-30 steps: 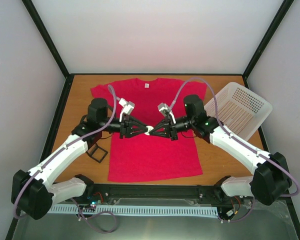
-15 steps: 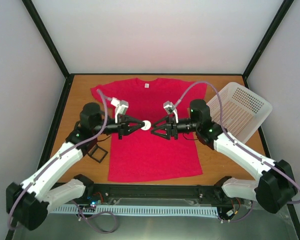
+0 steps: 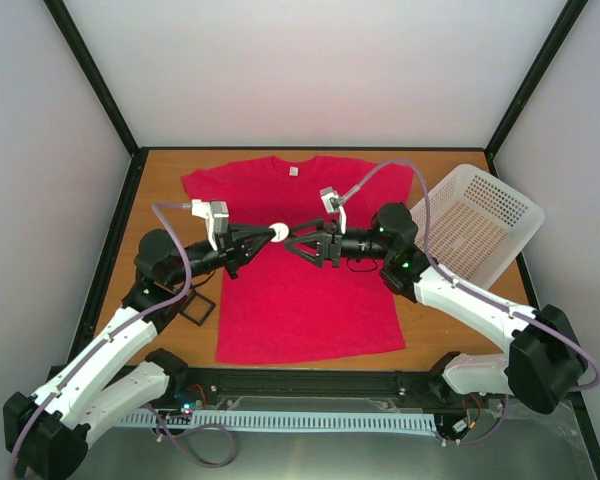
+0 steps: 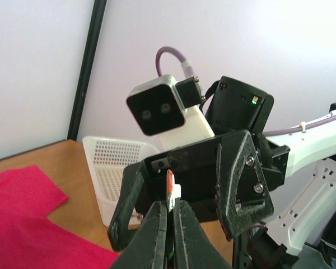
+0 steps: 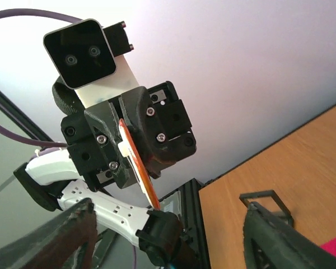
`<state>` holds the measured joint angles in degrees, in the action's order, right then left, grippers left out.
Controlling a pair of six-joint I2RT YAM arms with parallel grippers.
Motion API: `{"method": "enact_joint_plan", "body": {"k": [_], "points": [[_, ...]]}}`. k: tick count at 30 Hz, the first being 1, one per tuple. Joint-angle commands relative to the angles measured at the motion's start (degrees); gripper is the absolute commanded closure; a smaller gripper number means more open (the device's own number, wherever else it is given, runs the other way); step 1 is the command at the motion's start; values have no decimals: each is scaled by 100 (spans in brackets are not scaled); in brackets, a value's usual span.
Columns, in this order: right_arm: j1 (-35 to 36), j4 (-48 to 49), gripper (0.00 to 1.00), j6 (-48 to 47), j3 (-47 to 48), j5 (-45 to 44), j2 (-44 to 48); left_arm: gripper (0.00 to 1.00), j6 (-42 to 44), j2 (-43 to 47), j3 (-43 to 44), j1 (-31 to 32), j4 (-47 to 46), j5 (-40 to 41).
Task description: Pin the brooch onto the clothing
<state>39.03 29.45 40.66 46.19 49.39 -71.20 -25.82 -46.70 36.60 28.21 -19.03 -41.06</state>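
Observation:
The clothing, a crimson T-shirt [image 3: 305,300], lies flat on the table under both arms; a corner of it shows as red cloth [image 4: 22,224] in the left wrist view. The brooch [image 3: 277,232] is a small pale disc with an orange face, held in the air above the shirt's chest. My left gripper [image 3: 268,235] is shut on the brooch [image 4: 170,188], which stands edge-on between its fingertips. My right gripper [image 3: 298,243] faces it from the right, open, with nothing between its fingers. From the right wrist the brooch [image 5: 139,162] shows tilted in the left jaws, beyond my right gripper [image 5: 169,206].
A white perforated basket [image 3: 480,215] leans at the table's right edge, also in the left wrist view as the basket [image 4: 115,162]. A small black frame-like case [image 3: 195,305] stands left of the shirt, seen too as the case [image 5: 267,202].
The right gripper has opened and let go of the brooch. The left gripper has shut on it and carried it up and to the left; the right gripper followed.

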Motion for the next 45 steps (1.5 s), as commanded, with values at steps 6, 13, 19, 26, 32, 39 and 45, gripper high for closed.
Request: {"method": "enact_joint_plan", "body": {"k": [6, 13, 19, 26, 32, 39, 45], "points": [[200, 1016, 47, 506, 433, -112, -479, 99, -159, 109, -37, 53, -719, 109], [202, 949, 54, 547, 568, -157, -600, 99, -264, 165, -118, 53, -887, 57], [202, 928, 60, 584, 644, -105, -730, 99, -274, 209, -118, 49, -903, 41], [200, 1173, 60, 713, 508, -58, -774, 99, -297, 279, -113, 53, -892, 124], [202, 1226, 62, 767, 495, -72, -822, 99, -321, 291, -109, 53, -944, 68], [202, 1274, 63, 830, 468, -113, -853, 99, -295, 226, -53, 53, -981, -10], [203, 1033, 69, 828, 573, -207, -897, 99, -130, 192, 10, 53, -940, -276]]}}
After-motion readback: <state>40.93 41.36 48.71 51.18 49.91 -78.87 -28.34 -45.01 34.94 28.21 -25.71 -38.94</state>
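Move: My left hand still pinches the brooch, which sticks out about 2 cm to the right of that hand point and 1 cm above it. From my right hand, the brooch is some 2 cm to the left, 1 cm ahead and 1 cm up. The middle of the clothing lies about 30 cm below the right hand, 6 cm ahead and 2 cm to the right. The black frame sits roughly 32 cm below it, 3 cm back and 21 cm to the left. I ease my wide-open right gripper up and left by about 3.5 cm towards the brooch, mostly early on, bringing its fingertips to either side of the disc and narrowing them to about half their gap without shutting. My left hand keeps its pinch, lifting the brooch about 2 cm and rolling slightly. ##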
